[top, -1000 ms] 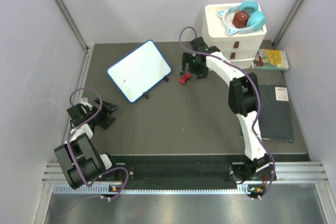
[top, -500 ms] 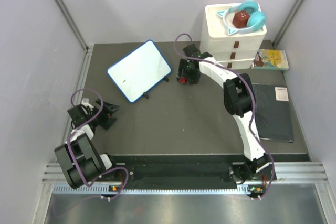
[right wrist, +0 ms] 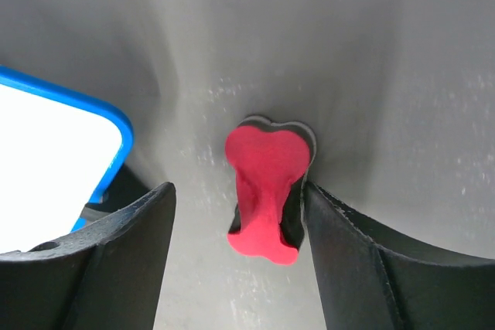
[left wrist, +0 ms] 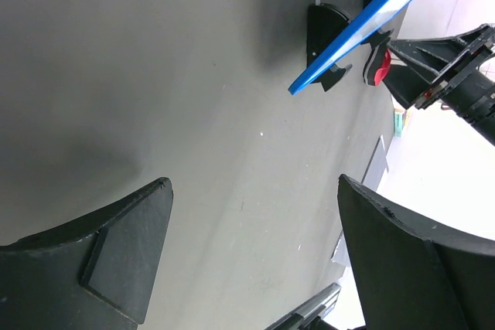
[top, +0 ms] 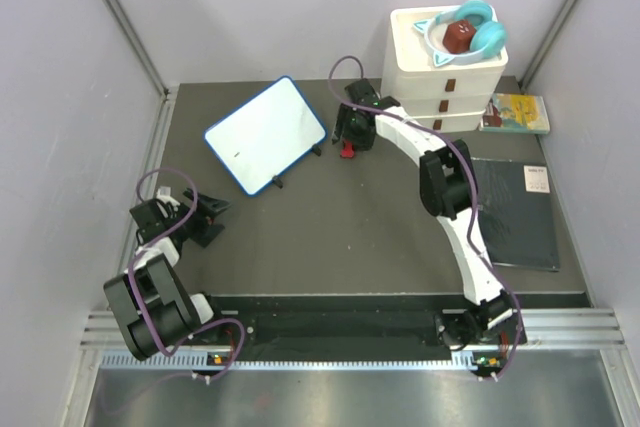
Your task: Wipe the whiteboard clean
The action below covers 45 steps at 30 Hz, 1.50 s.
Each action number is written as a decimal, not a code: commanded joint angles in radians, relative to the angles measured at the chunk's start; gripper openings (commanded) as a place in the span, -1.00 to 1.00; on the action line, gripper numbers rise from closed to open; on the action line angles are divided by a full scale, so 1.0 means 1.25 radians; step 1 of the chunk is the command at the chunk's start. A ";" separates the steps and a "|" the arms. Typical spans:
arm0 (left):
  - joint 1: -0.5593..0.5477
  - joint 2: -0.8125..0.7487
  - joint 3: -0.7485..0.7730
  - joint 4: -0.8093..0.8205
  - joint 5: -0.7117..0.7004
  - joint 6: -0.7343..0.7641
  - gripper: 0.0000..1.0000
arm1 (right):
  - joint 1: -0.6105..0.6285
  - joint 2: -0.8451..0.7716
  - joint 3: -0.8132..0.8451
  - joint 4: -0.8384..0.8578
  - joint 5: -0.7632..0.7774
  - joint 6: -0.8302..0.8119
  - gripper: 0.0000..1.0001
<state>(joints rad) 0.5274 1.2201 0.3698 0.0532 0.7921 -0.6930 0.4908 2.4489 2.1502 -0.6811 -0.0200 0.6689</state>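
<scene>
The whiteboard [top: 266, 134], white with a thin blue frame and black feet, stands tilted at the back left of the table; its corner shows in the right wrist view [right wrist: 54, 160] and its blue edge in the left wrist view [left wrist: 363, 25]. A red eraser with a black base [top: 348, 150] lies just right of it. My right gripper [top: 350, 137] is open and straddles the eraser [right wrist: 267, 187]; the right finger [right wrist: 371, 260] touches its side, the left finger stands apart. My left gripper [top: 200, 217] is open and empty, low over the table at the left.
A white drawer unit [top: 445, 72] with teal headphones [top: 465, 27] stands at the back right. A booklet [top: 518, 112] lies beside it. A flat black pad [top: 520, 212] lies at the right. Grey walls enclose the table.
My right gripper has moved left, toward the whiteboard, and now sits over the red eraser, which lay in plain sight a second ago. The left arm has not moved.
</scene>
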 commanded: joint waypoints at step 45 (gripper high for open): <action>-0.099 0.061 -0.161 0.545 -0.049 -0.140 0.03 | 0.163 -0.290 -0.310 0.377 -0.078 -0.068 -1.00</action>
<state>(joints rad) 0.4484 1.2728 0.1719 0.5301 0.7719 -0.8440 0.6651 2.1197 1.6901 -0.3229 -0.0284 0.5282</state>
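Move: The red eraser is almost between my right hand's open fingers, level ahead, about 1 cm to the right and 2 cm below. From that hand, the whiteboard's middle is some 18 cm to the left, 2 cm farther out and a couple of centimetres higher. The white drawers stand roughly 19 cm to its right, 10 cm ahead and 6 cm up. From my left hand, the eraser lies about 20 cm ahead, 27 cm right and 6 cm below. I sink my right hand about a centimetre, edge it slightly right and pinch the eraser by its narrow waist. Then I draw it back some 8 cm, swinging left and up towards the whiteboard's near edge as my wrist turns counter-clockwise. My left hand, holding nothing, bobs up 4 cm and back down, drifts a little right and half closes. ##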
